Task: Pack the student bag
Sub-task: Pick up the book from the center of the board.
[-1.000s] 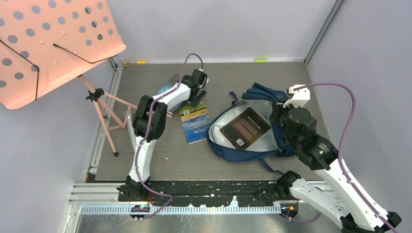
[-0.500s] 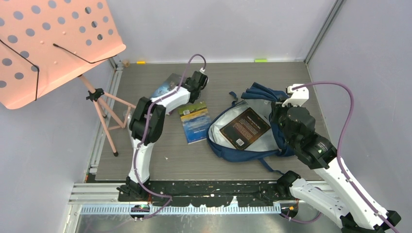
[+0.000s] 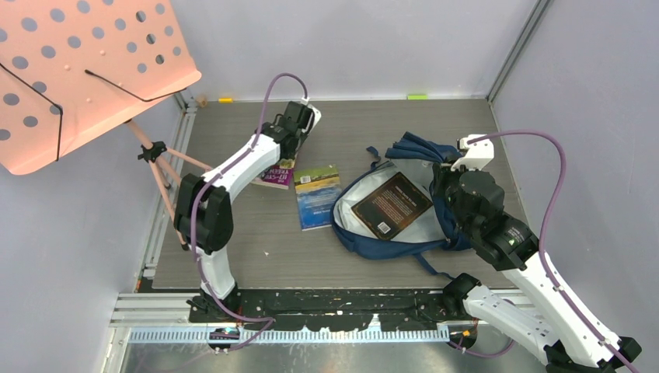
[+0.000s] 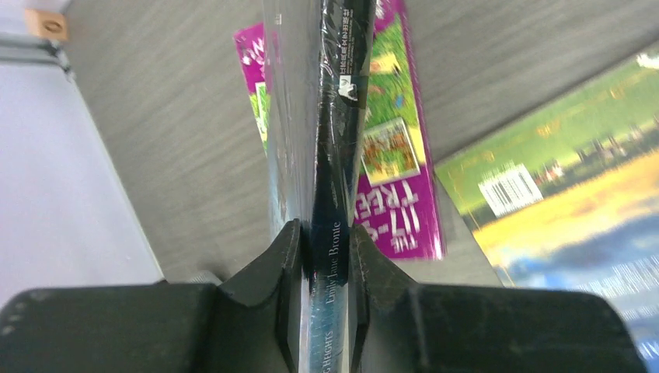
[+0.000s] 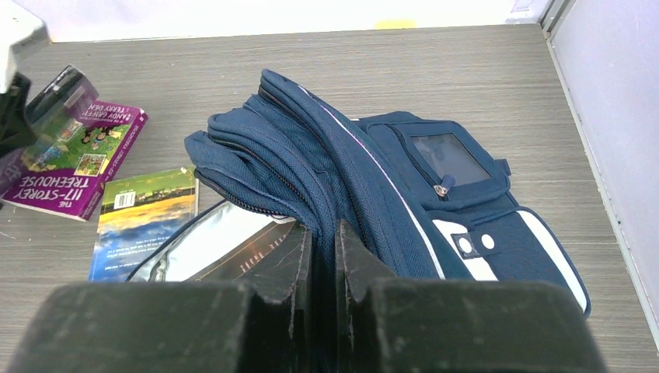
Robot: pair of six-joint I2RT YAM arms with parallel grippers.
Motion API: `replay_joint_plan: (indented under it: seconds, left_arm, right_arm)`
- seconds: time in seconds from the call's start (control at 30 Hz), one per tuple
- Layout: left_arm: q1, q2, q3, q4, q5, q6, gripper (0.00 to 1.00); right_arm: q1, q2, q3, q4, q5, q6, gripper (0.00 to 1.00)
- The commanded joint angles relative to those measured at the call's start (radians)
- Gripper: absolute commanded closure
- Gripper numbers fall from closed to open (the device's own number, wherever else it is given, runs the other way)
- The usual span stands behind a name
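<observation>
The student bag (image 3: 416, 149) lies open at mid-right, a navy backpack with white trim (image 5: 466, 210). A brown book (image 3: 391, 205) rests on its pale lining. My right gripper (image 5: 319, 233) is shut on the bag's raised navy flap, holding it up off the opening. My left gripper (image 4: 325, 233) is shut on the spine of a dark blue book (image 4: 330, 116), which stands edge-up above the table at the back left (image 3: 299, 120). Under it a purple book (image 4: 392, 194) lies flat, and a green-and-blue book (image 3: 316, 196) lies beside the bag.
A pink perforated music stand (image 3: 85, 70) on a tripod (image 3: 167, 175) stands at the far left. Grey walls close the table at the back and right. Small yellow (image 3: 225, 99) and green (image 3: 417, 96) markers sit at the back edge.
My left gripper has shut on the dark blue book and carried it up and back-left, uncovering the purple book. The right arm and bag have not moved.
</observation>
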Motion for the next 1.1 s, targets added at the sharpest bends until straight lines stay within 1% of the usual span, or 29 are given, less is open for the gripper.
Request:
replay_joint_plan:
  seconds: [0.0, 0.17, 0.27, 0.33, 0.53, 0.63, 0.7, 0.83, 0.9, 1.0, 1.03, 1.07]
  left_arm:
    - [-0.01, -0.165, 0.061, -0.175, 0.102, -0.154, 1.0]
    - [-0.01, -0.244, 0.12, -0.355, 0.145, -0.211, 1.0]
    - [-0.01, -0.302, 0.102, -0.418, 0.156, -0.244, 1.0]
    - [-0.01, -0.343, 0.068, -0.446, 0.193, -0.272, 1.0]
    - [-0.01, -0.458, -0.078, -0.5, 0.43, -0.386, 1.0]
    - [-0.01, -0.512, -0.173, -0.481, 0.564, -0.451, 1.0]
    - [-0.01, -0.54, -0.232, -0.453, 0.603, -0.478, 1.0]
    - [-0.01, -0.565, -0.332, -0.393, 0.618, -0.512, 1.0]
    - [-0.01, -0.568, -0.362, -0.376, 0.587, -0.516, 1.0]
    - [-0.01, -0.569, -0.41, -0.344, 0.5, -0.506, 1.0]
    - [-0.01, -0.568, -0.425, -0.332, 0.49, -0.504, 0.99]
    - [-0.01, -0.564, -0.441, -0.323, 0.486, -0.505, 0.96]
  right_arm:
    - [0.0, -0.034, 0.045, 0.187, 0.022, 0.033, 1.0]
    - [0.0, -0.045, 0.046, 0.179, 0.03, 0.03, 1.0]
    - [0.0, -0.048, 0.043, 0.175, 0.029, 0.034, 1.0]
    - [0.0, -0.048, 0.038, 0.176, 0.029, 0.037, 1.0]
    - [0.0, -0.039, 0.031, 0.179, 0.023, 0.046, 1.0]
    - [0.0, -0.034, 0.033, 0.179, 0.019, 0.048, 0.99]
    - [0.0, -0.034, 0.03, 0.182, 0.017, 0.052, 0.99]
    - [0.0, -0.03, 0.026, 0.185, 0.009, 0.059, 1.0]
    - [0.0, -0.029, 0.027, 0.182, 0.008, 0.061, 1.0]
    - [-0.001, -0.031, 0.027, 0.182, 0.009, 0.064, 1.0]
    - [-0.001, -0.034, 0.025, 0.184, 0.009, 0.065, 0.99]
    - [-0.001, -0.035, 0.025, 0.185, 0.01, 0.065, 0.99]
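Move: The left hand already holds the plastic-wrapped book, about 14 cm above the table; the open bag mouth for it lies some 18 cm back, 33 cm to the right and 11 cm lower. The purple book lies almost straight below that hand, about 2 cm back and 3 cm left; the blue-green book is roughly 15 cm back and 11 cm right. From the right hand, which holds up the bag's rim, the bag mouth is about 1 cm ahead, 9 cm left and 27 cm below. The left arm keeps its pinch on the wrapped book and draws it quickly back some 22 cm in an arc, rising about 7 cm and sinking again to its starting height, away from the purple book and past the left side of the blue-green one, until it is nearly level with the bag mouth. On the way the wrist turns some 40 degrees so that the fingers swing down and to the right, while the right hand stays put and goes on holding the bag's rim. ##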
